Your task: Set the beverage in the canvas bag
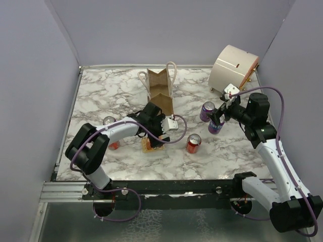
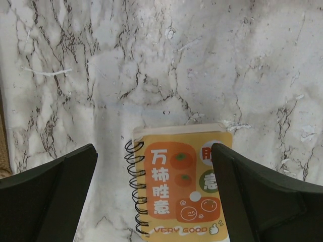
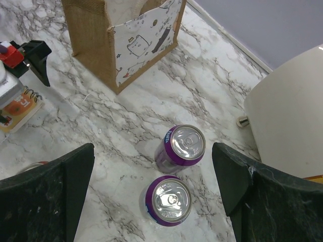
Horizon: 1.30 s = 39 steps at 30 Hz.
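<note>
The canvas bag (image 1: pixel 160 94) stands upright and open at the table's middle back, with cream loop handles; its printed side shows in the right wrist view (image 3: pixel 121 45). Two purple beverage cans stand side by side, one farther (image 3: pixel 180 147) and one nearer (image 3: pixel 168 200), at centre right in the top view (image 1: pixel 207 111) (image 1: pixel 216 126). My right gripper (image 3: pixel 153 151) hovers open above them, holding nothing. My left gripper (image 2: pixel 154 151) is open low over an orange spiral notebook (image 2: pixel 179 189), empty.
A red can (image 1: pixel 193 143) stands in front of the bag. Another can (image 1: pixel 109 121) sits by the left arm's elbow. A large cream drum-shaped container (image 1: pixel 233 68) lies at the back right, close behind the purple cans. Purple walls enclose the table.
</note>
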### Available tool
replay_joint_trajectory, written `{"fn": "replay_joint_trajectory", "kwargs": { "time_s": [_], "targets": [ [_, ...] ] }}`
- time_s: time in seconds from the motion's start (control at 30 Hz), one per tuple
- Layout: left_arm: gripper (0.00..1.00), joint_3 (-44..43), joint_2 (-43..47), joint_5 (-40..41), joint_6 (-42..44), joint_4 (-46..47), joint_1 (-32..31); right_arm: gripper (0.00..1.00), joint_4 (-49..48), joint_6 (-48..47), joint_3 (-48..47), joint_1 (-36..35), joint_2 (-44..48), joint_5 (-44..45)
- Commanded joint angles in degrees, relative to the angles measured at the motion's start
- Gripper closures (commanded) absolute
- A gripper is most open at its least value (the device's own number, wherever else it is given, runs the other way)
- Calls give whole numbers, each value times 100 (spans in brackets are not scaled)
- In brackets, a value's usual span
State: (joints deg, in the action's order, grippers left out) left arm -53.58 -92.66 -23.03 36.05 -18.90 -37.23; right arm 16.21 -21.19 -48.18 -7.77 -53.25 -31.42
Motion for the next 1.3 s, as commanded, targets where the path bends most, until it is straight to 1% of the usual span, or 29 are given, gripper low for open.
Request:
{"fn": "replay_joint_trajectory", "kwargs": {
  "time_s": [0.0,0.1,0.2,0.4,0.5,0.73,0.97,1.13,1.2,1.27],
  "targets": [
    [1,-265,-331,-289,-139,150,-97,0,-198,-102,71,4,-8,-30],
    [1,-360,-612,-387,-258,94,-129,0,-197,-140,93,4,-16,8],
    [1,-343,-703,-331,-128,-69,-206,0,-206,-149,103,4,-16,25],
    [18,-151,-492,129,337,-840,-214,0,-230,-218,145,4,-36,48],
    [22,80,-79,383,477,-1267,-214,0,-241,-217,152,4,-40,33],
    [25,772,814,639,605,-2113,-214,0,-232,-216,152,4,-93,-2],
    [27,1004,1332,844,712,-2952,-214,0,-241,-213,160,8,-139,35],
    [25,743,1840,1346,908,-3198,-138,0,-232,-214,152,4,-148,24],
    [22,470,2059,1419,880,-3061,-10,0,-224,-219,152,4,-143,21],
    [20,187,2265,1394,751,-2707,183,0,-223,-213,152,4,-134,8]
  ]
}}
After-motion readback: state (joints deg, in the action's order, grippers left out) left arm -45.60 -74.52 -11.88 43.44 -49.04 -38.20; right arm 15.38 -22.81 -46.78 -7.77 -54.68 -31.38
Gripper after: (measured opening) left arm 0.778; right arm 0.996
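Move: The notebook lies almost under the left gripper, its middle some 3 cm to the left, 2 cm back and 3 cm below. One red can stands about 21 cm to the left and 3 cm back, with a purple can some 22 cm left and 6 cm ahead; the other red can is about 15 cm to the right and 4 cm back. From the right gripper the notebook is roughly 28 cm left, 6 cm back and 23 cm down. Lower the left gripper some 2 cm over the notebook, close the wide-open fingers about a quarter so they catch it front and back, and drag it left and back along the table towards the left red can, about 13 cm left and 10 cm back. Roll the wrist some 20 degrees on the way so the fingers point more steeply down, then start lifting at the end. ##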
